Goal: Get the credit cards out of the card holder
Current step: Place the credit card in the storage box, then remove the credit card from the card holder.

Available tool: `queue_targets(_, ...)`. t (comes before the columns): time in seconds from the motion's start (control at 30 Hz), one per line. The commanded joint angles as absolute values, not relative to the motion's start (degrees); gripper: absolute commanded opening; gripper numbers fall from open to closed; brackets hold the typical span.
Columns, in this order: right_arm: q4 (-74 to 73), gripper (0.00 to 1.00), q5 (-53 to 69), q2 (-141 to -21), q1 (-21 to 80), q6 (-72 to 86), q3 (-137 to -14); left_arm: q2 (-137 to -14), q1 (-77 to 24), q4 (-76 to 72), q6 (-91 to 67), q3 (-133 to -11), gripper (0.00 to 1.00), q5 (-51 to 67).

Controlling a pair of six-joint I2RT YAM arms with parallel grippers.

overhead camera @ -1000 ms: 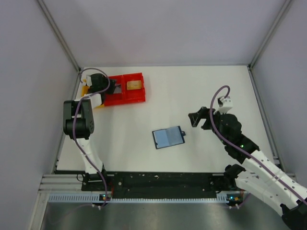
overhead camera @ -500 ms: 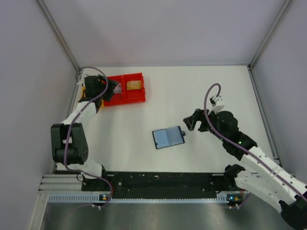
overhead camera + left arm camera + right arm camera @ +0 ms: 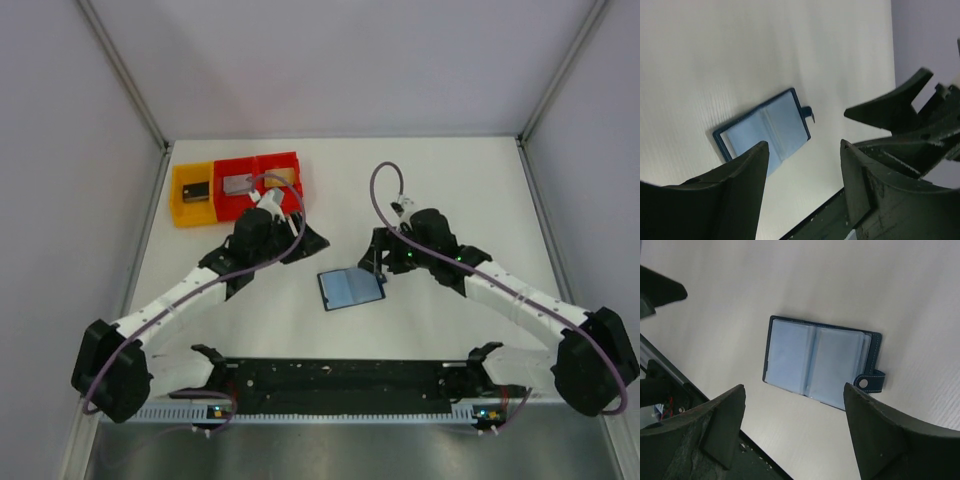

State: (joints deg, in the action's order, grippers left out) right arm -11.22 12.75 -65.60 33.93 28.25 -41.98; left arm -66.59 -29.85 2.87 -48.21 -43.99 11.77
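The card holder [image 3: 350, 288] lies open and flat on the white table, a dark navy cover with light blue inner sleeves [image 3: 815, 357] and a clasp tab [image 3: 871, 382] on its right edge. No credit card shows in the holder apart from the sleeves. My left gripper [image 3: 312, 238] hovers just up and left of the holder, open and empty [image 3: 804, 144]. From the upper right, my right gripper [image 3: 378, 255] hangs over the holder's clasp corner, also open with nothing between its fingers [image 3: 795, 389]. In each wrist view the holder [image 3: 765, 130] lies beyond the fingertips.
A red bin [image 3: 290, 203] at the back left holds a grey card [image 3: 238, 184] and a tan one [image 3: 280, 180]. Beside it, a yellow bin [image 3: 178, 215] holds a dark card [image 3: 196, 192]. The black rail [image 3: 340, 375] runs along the near edge.
My left arm swung from the bins at the back left to the middle beside the holder, uncovering a grey card in the red bin. My right gripper moved left to the holder.
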Motion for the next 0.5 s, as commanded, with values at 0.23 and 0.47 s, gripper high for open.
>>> queue_targets(0.23, -10.6, 0.63, 15.7, -81.9, 32.2, 26.9, -49.3, -76.2, -40.7, -6.2, -45.9, -40.3, 0.49, 15.5)
queue_targets(0.47, -9.6, 0.57, 13.6, -86.7, 32.2, 26.5, -49.9, -83.0, -41.1, -6.0, -44.3, -38.2, 0.36, 15.6)
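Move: Below both hands, the opened card holder lies flat on the table. Its middle is about 8 cm to the right of the left hand, about 2 cm ahead and 17 cm below. From the right hand it is roughly 6 cm ahead, 5 cm to the left and 13 cm down; the holder's snap tab is about 8 cm ahead of that hand and 4 cm to its right. The red storage box is well away, some 30 cm ahead of the left hand and 20 cm to its left. Coming back empty from the storage box side, the left hand sinks about 10 cm towards the card holder's left leaf while drawing back and to the right some 6 cm each. It turns clockwise, tips further down and narrows its fingers. The right hand drops about 8 cm towards the holder's tab end, its fingers tipping down and partly closing; neither gripper shuts. ##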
